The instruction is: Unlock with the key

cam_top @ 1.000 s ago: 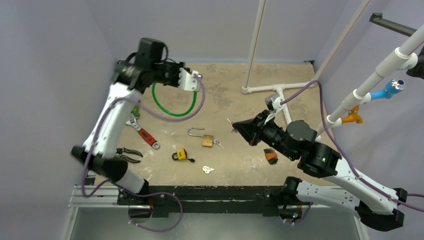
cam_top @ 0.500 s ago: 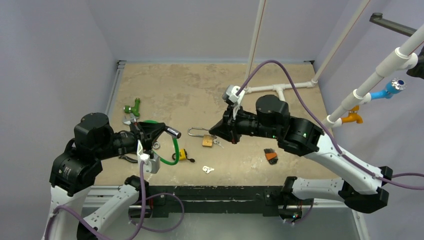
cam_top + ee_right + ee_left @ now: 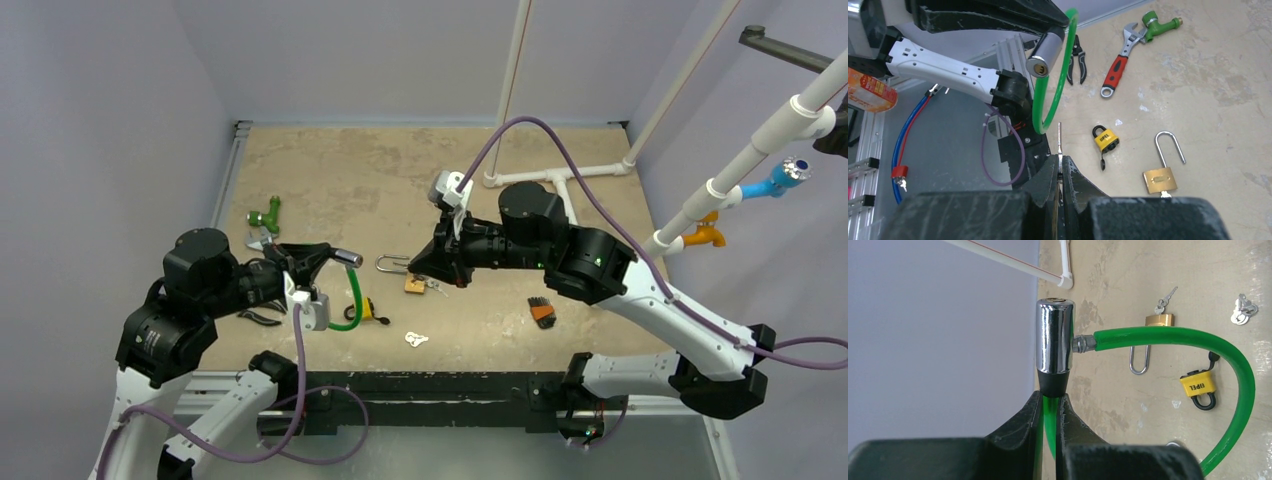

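Note:
A green cable lock (image 3: 1173, 335) with a chrome cylinder (image 3: 1054, 337) is held off the table. My left gripper (image 3: 1050, 400) is shut on the green cable just below the cylinder's black collar. In the top view the cylinder (image 3: 347, 258) sticks out to the right of the left gripper (image 3: 318, 256). My right gripper (image 3: 1060, 162) is shut on a thin key (image 3: 1059, 137), whose blade points out past the fingertips. In the right wrist view the cylinder's keyhole face (image 3: 1036, 66) lies ahead of the blade, a clear gap apart. The right gripper (image 3: 415, 265) hovers over the table's middle.
A brass padlock (image 3: 413, 281) with an open shackle, a yellow padlock (image 3: 362, 310) and a loose key bunch (image 3: 416, 339) lie under the grippers. A red-handled wrench (image 3: 1118, 60), pliers (image 3: 258, 317) and a green nozzle (image 3: 265, 215) lie left. White pipes (image 3: 560, 175) stand at the back right.
The left arm swung from the back left to the front left, carrying the cable lock. The right arm moved left with the key, towards the lock cylinder.

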### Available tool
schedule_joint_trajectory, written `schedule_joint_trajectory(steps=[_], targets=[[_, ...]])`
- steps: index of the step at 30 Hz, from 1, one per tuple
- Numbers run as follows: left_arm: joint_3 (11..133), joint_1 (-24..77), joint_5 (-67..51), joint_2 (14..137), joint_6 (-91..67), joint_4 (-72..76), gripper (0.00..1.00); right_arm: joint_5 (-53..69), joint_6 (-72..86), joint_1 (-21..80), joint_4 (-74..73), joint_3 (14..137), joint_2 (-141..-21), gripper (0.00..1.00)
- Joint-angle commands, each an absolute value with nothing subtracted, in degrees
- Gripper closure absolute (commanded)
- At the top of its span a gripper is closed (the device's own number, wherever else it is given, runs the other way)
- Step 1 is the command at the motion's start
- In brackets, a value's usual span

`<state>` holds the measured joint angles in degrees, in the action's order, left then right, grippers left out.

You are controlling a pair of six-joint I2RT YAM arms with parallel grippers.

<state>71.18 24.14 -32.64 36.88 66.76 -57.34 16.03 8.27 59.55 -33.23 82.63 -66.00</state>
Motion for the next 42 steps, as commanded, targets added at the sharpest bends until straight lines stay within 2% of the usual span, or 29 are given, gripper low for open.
schedule_joint_trajectory(steps=[1, 19, 42], targets=[[71.02, 24.24, -30.37, 37.8, 65.2, -50.38, 1.0, 19.02, 8.39, 59.39, -29.54, 86.31, -66.87, 1.0], [70.6, 24.57, -31.01, 37.99, 68.89, -52.15, 1.0, 25.98, 12.11, 59.4, -23.27, 87.38, -72.05, 1.0], [70.93, 25.09, -32.0, 36.61, 71.15, -53.58, 1.0, 23.8, 10.86, 59.24, -23.29, 86.41, -74.19, 1.0]])
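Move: The cable lock's metal cylinder, gripped in my left hand, lies about 10 cm to the left of my right hand, 1 cm ahead and roughly level; that hand holds the key. From my left hand the cylinder sticks out 4 cm to the right, about 1 cm back and 1 cm lower. On the table, some 28 cm below my right hand, the brass padlock sits 9 cm ahead and 2 cm left, the yellow padlock 14 cm left and 3 cm ahead. I carry the key left in my right hand, about 5 cm towards the keyhole end of the cable lock, quickly at first, then creeping, rising a centimetre on the way and sinking back at the end while the hand turns some 10 degrees counter-clockwise. My left hand shifts the lock about 1 cm forward, then holds it nearly still; both grips stay shut. ##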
